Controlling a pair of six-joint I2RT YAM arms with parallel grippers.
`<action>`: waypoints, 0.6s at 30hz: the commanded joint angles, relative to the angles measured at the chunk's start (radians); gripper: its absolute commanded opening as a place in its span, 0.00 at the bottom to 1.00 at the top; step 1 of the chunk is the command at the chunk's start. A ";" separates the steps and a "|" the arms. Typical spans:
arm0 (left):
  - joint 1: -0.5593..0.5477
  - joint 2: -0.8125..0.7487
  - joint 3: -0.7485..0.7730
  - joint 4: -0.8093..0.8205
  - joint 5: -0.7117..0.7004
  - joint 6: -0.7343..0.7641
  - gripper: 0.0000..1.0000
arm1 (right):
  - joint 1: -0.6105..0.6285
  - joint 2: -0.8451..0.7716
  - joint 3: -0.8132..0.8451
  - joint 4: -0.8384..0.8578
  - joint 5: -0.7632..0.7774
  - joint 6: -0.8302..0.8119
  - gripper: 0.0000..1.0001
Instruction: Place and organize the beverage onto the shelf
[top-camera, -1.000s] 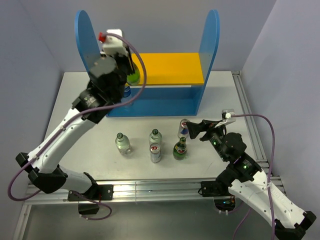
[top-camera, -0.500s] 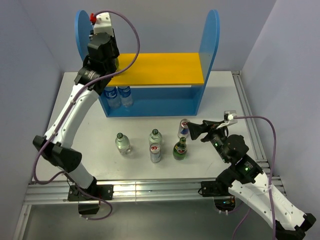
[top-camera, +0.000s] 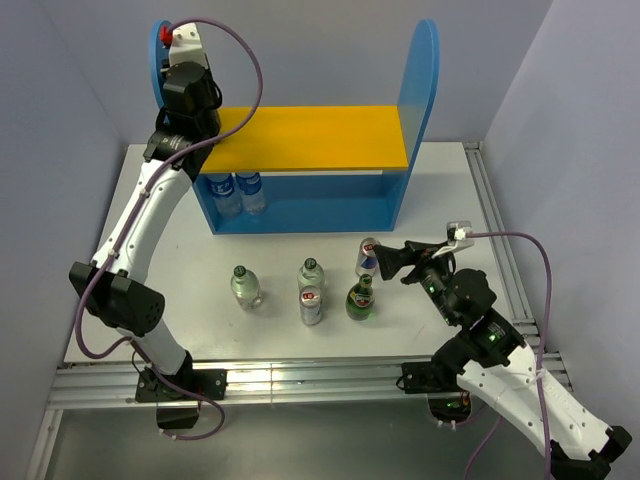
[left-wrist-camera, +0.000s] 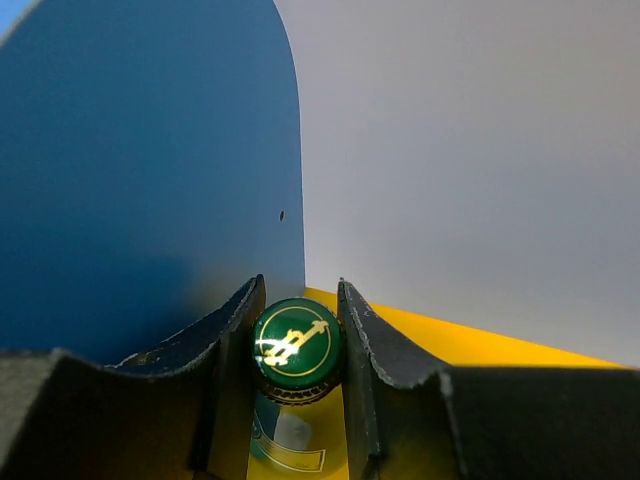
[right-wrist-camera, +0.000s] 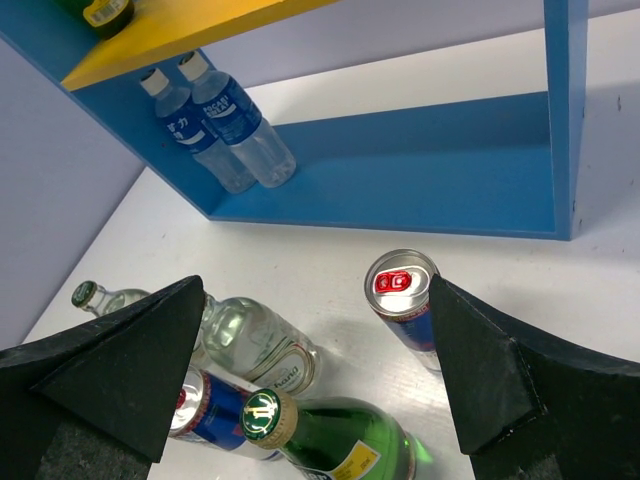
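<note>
My left gripper is shut on the green, gold-marked cap of a dark green bottle. It holds it upright over the left end of the shelf's yellow top board, close to the blue side panel. From above, that gripper hides the bottle. Several drinks stand on the table: two clear bottles, a silver-red can, a green bottle and a blue-silver can. My right gripper is open, just right of the blue-silver can.
Two blue-labelled water bottles stand at the left of the shelf's lower tier. The right side panel rises tall. Grey walls close in on the table on three sides, and a metal rail runs along the near edge.
My left arm has swung left and back with the green bottle, from over the board's front left part to its far left end. The right arm has not moved.
</note>
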 joint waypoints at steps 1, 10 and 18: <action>0.011 -0.066 -0.021 0.140 -0.006 -0.008 0.05 | 0.006 0.016 -0.001 0.041 0.004 0.005 1.00; 0.011 -0.045 0.008 0.116 -0.026 -0.025 0.92 | 0.006 0.011 -0.006 0.042 0.004 0.007 1.00; 0.009 -0.071 0.037 0.067 -0.018 -0.055 0.98 | 0.006 0.025 -0.006 0.048 0.001 0.007 1.00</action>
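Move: The left gripper already grips the green bottle by its neck at the left end of the yellow upper shelf; the bottle's middle is straight below the hand point by about 6 cm. The blue side panel is about 5 cm to the left, level with the hand. Under the shelf, roughly 32 cm down, one water bottle stands straight below and another 7 cm to the right. From the right gripper, the green bottle is some 28 cm ahead, 41 cm left and 14 cm higher. Open the left gripper from its neck grip to almost fully wide, letting go of the green bottle beside the blue panel. Keep the fingers pointing forward on both sides of the bottle, and as they spread ease the hand about 1 cm up and 1 cm to the right; don't draw back yet. ##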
